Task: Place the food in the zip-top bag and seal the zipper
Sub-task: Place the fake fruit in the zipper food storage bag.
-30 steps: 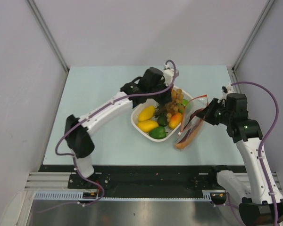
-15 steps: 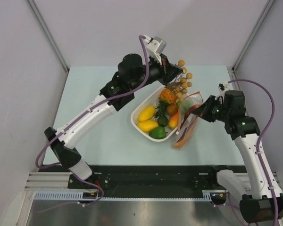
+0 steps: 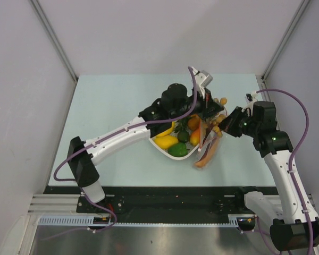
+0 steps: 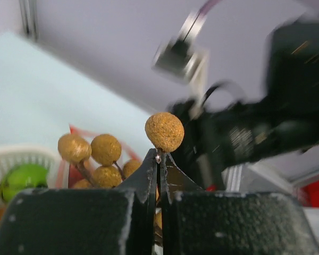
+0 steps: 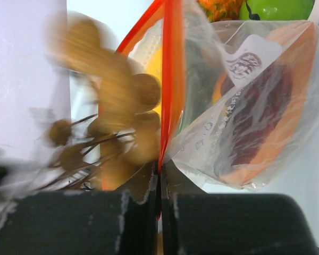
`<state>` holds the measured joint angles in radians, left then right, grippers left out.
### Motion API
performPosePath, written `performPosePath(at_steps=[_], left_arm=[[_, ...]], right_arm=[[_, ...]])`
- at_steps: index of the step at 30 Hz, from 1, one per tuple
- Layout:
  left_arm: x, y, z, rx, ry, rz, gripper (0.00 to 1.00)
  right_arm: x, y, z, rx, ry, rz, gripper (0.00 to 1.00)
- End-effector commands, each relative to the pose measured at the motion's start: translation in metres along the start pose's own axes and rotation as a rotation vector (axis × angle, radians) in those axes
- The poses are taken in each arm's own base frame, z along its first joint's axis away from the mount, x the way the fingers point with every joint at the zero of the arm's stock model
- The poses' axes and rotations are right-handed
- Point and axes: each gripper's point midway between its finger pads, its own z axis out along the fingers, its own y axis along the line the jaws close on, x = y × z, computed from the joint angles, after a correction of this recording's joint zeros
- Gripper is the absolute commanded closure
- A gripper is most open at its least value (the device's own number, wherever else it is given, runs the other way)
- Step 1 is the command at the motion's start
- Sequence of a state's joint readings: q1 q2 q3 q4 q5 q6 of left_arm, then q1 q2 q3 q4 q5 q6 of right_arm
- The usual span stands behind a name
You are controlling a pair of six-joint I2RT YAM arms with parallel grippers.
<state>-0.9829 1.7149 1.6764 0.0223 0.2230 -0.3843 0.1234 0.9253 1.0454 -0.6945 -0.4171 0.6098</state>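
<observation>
My left gripper (image 3: 208,108) is shut on the stem of the brown berry cluster (image 3: 219,102) and holds it over the mouth of the zip-top bag (image 3: 207,147). In the left wrist view the fingertips (image 4: 159,156) pinch just under one berry (image 4: 164,131). My right gripper (image 3: 229,123) is shut on the red-orange zipper strip (image 5: 167,79) and holds the bag's mouth up. The long orange slice (image 5: 266,106) lies inside the bag. The blurred berries (image 5: 111,122) hang beside the strip, left of my right fingertips (image 5: 160,164).
The white oval basket (image 3: 154,142) sits left of the bag, holding yellow pieces (image 3: 167,141), green pieces (image 3: 177,150) and a spiky orange piece (image 5: 220,8). Grey walls stand at both table sides. The left arm reaches across above the basket.
My left gripper lifted the berry cluster out of the basket, swung it high, then brought it down right to the bag's mouth. My right gripper kept hold of the zipper strip.
</observation>
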Motion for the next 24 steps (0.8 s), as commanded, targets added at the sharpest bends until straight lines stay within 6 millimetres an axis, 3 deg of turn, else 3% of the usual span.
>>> performPosePath(at_steps=[1, 2, 3, 6, 8, 10, 12, 13, 15, 18, 19, 20, 24], left_arm=[[0.031, 0.008, -0.022, -0.014, 0.062, 0.027, 1.0], [0.046, 0.016, -0.026, -0.037, 0.098, 0.032, 1.0], [0.045, 0.017, -0.03, -0.049, 0.094, 0.048, 1.0], [0.067, 0.034, -0.038, -0.109, 0.179, 0.077, 1.0], [0.07, 0.038, -0.038, -0.125, 0.201, 0.105, 1.0], [0.086, 0.049, -0.037, -0.17, 0.266, 0.112, 1.0], [0.081, 0.052, -0.032, -0.191, 0.278, 0.123, 1.0], [0.094, 0.061, -0.032, -0.224, 0.332, 0.125, 1.0], [0.08, 0.061, -0.025, -0.244, 0.323, 0.133, 0.96], [0.073, 0.056, -0.023, -0.227, 0.346, 0.145, 0.73], [0.069, 0.052, -0.024, -0.209, 0.34, 0.155, 0.61], [0.067, 0.048, -0.026, -0.19, 0.34, 0.169, 0.56], [0.043, 0.043, -0.044, -0.191, 0.303, 0.202, 0.25]], right_arm=[[-0.009, 0.02, -0.012, -0.076, -0.048, -0.053, 1.0], [-0.008, 0.019, -0.012, -0.07, -0.046, -0.05, 1.0], [-0.008, 0.019, -0.012, -0.072, -0.044, -0.055, 1.0], [-0.007, 0.021, -0.012, -0.082, -0.04, -0.071, 1.0], [-0.007, 0.022, -0.013, -0.094, -0.04, -0.091, 1.0], [-0.007, 0.025, -0.014, -0.111, -0.04, -0.109, 1.0], [-0.005, 0.028, -0.016, -0.13, -0.034, -0.128, 1.0], [-0.004, 0.029, -0.017, -0.138, -0.031, -0.136, 1.0], [-0.003, 0.031, -0.018, -0.153, -0.027, -0.147, 1.0], [-0.004, 0.034, -0.019, -0.164, -0.033, -0.156, 1.0], [-0.004, 0.035, -0.019, -0.169, -0.036, -0.162, 1.0], [-0.005, 0.036, -0.02, -0.174, -0.037, -0.163, 1.0], [-0.006, 0.036, -0.02, -0.173, -0.044, -0.171, 1.0]])
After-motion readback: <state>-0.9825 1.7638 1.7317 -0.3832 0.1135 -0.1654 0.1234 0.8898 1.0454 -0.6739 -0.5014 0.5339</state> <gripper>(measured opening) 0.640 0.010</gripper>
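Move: The left hand holds the longan bunch by its stems, nearly straight over the bag mouth, about 13 cm below and 1 cm farther out. The papaya already in the bag lies roughly 7 cm back, 3 cm left and 20 cm down; the middle of the white basket is some 5 cm ahead, 12 cm left and 20 cm down. From the right hand, pinching the lip, the mouth's middle is about 2 cm ahead, 4 cm left and 1 cm lower. Still pinching the longan stems, the left hand plunges about 12 cm into the bag mouth, drifting about 3 cm left while its right-pointing fingers tip down some 25 degrees. It then rises about 3 cm and opens, letting go of the bunch. The right hand keeps its pinch on the lip, easing up a little. ##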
